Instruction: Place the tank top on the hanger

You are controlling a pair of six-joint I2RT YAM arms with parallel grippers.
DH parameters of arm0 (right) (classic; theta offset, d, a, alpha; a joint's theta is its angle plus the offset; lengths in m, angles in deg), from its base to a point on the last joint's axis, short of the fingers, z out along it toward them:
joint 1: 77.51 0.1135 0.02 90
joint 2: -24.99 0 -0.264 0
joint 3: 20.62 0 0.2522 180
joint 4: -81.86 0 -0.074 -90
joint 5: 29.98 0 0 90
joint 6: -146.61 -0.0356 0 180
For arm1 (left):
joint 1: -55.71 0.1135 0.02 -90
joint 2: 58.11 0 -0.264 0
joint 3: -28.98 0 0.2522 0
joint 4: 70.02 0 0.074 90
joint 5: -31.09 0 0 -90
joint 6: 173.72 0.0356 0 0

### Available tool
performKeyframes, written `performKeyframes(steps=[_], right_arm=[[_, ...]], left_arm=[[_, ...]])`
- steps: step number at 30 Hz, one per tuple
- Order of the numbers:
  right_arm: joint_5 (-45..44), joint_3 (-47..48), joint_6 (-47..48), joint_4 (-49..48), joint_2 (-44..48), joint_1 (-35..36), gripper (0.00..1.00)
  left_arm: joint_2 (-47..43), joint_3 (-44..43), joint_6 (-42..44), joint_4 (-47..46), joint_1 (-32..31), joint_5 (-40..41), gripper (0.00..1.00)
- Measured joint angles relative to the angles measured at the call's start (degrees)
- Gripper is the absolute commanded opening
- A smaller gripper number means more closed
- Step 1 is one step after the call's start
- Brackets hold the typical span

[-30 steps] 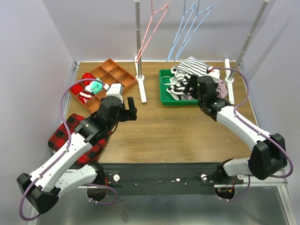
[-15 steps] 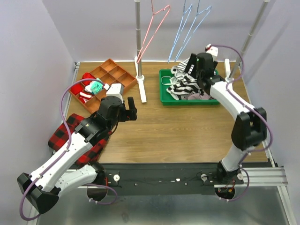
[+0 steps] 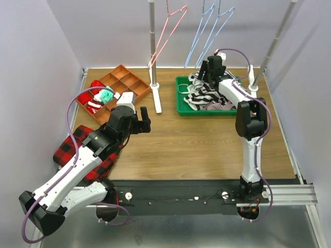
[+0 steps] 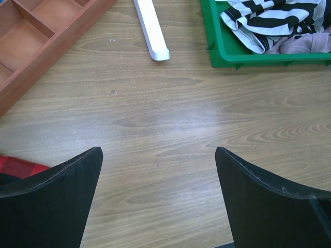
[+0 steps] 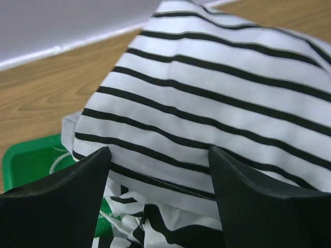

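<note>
The tank top (image 5: 217, 88), white with thin dark stripes, lies on top of the clothes heap at the back of the green tray (image 3: 207, 112). My right gripper (image 5: 158, 155) is open and hangs just above it, one finger on each side of its hem, holding nothing. In the top view the right gripper (image 3: 208, 68) covers most of the tank top. The pink-red hanger (image 3: 167, 36) hangs bare from the rail at the back, left of the tray. My left gripper (image 3: 144, 121) is open and empty over bare wood (image 4: 158, 152).
A bold black-and-white garment (image 3: 204, 95) and a mauve one (image 3: 220, 106) fill the tray. Two light blue hangers (image 3: 207, 31) hang beside the pink one. A rack post (image 3: 153, 51) with a white foot (image 4: 151, 31), an orange compartment box (image 3: 124, 82) and red plaid cloth (image 3: 67, 150) stand left.
My right arm has stretched out and swung from the tray's right front to its back, and the gripper now hangs over the tank top. The left arm has not moved.
</note>
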Motion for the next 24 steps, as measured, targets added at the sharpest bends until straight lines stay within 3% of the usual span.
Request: performKeyframes(steps=[2,5,6,9,24], right_arm=[[0.26,-1.77,-1.01,0.33,-0.07,0.02,0.70],[0.68,-8.96,-2.32,-1.90,3.17,0.02,0.48],[0.66,-14.40,-3.02,-3.87,6.25,0.02,0.30],[0.26,-21.20,-2.97,-5.09,11.98,0.02,0.07],[-3.48,-15.30,-0.42,-5.62,14.34,0.02,0.01]], left_arm=[[-0.02,0.04,0.00,0.00,0.04,0.00,0.99],[-0.02,0.07,0.00,0.00,0.13,0.00,0.99],[-0.02,0.07,0.00,0.00,0.22,0.00,0.99],[0.00,0.13,0.00,0.00,0.26,0.00,0.99],[0.00,0.24,0.00,0.00,0.33,0.00,0.99]])
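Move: The striped tank top lies bunched at the bin's far side, its middle about 2 cm back, 4 cm right and 4 cm below the open right hand. The green bin's middle is some 14 cm back, straight below that line; the black-and-white cloth in it is 12 cm back and 1 cm left, the pink cloth 18 cm back and 5 cm right, all roughly 8 cm down. From the idle left hand, the tank top is about 32 cm ahead, 31 cm right and 15 cm below. The right hand draws back about 6 cm, dipping, pinches the tank top shut, then lifts some 8 cm. ##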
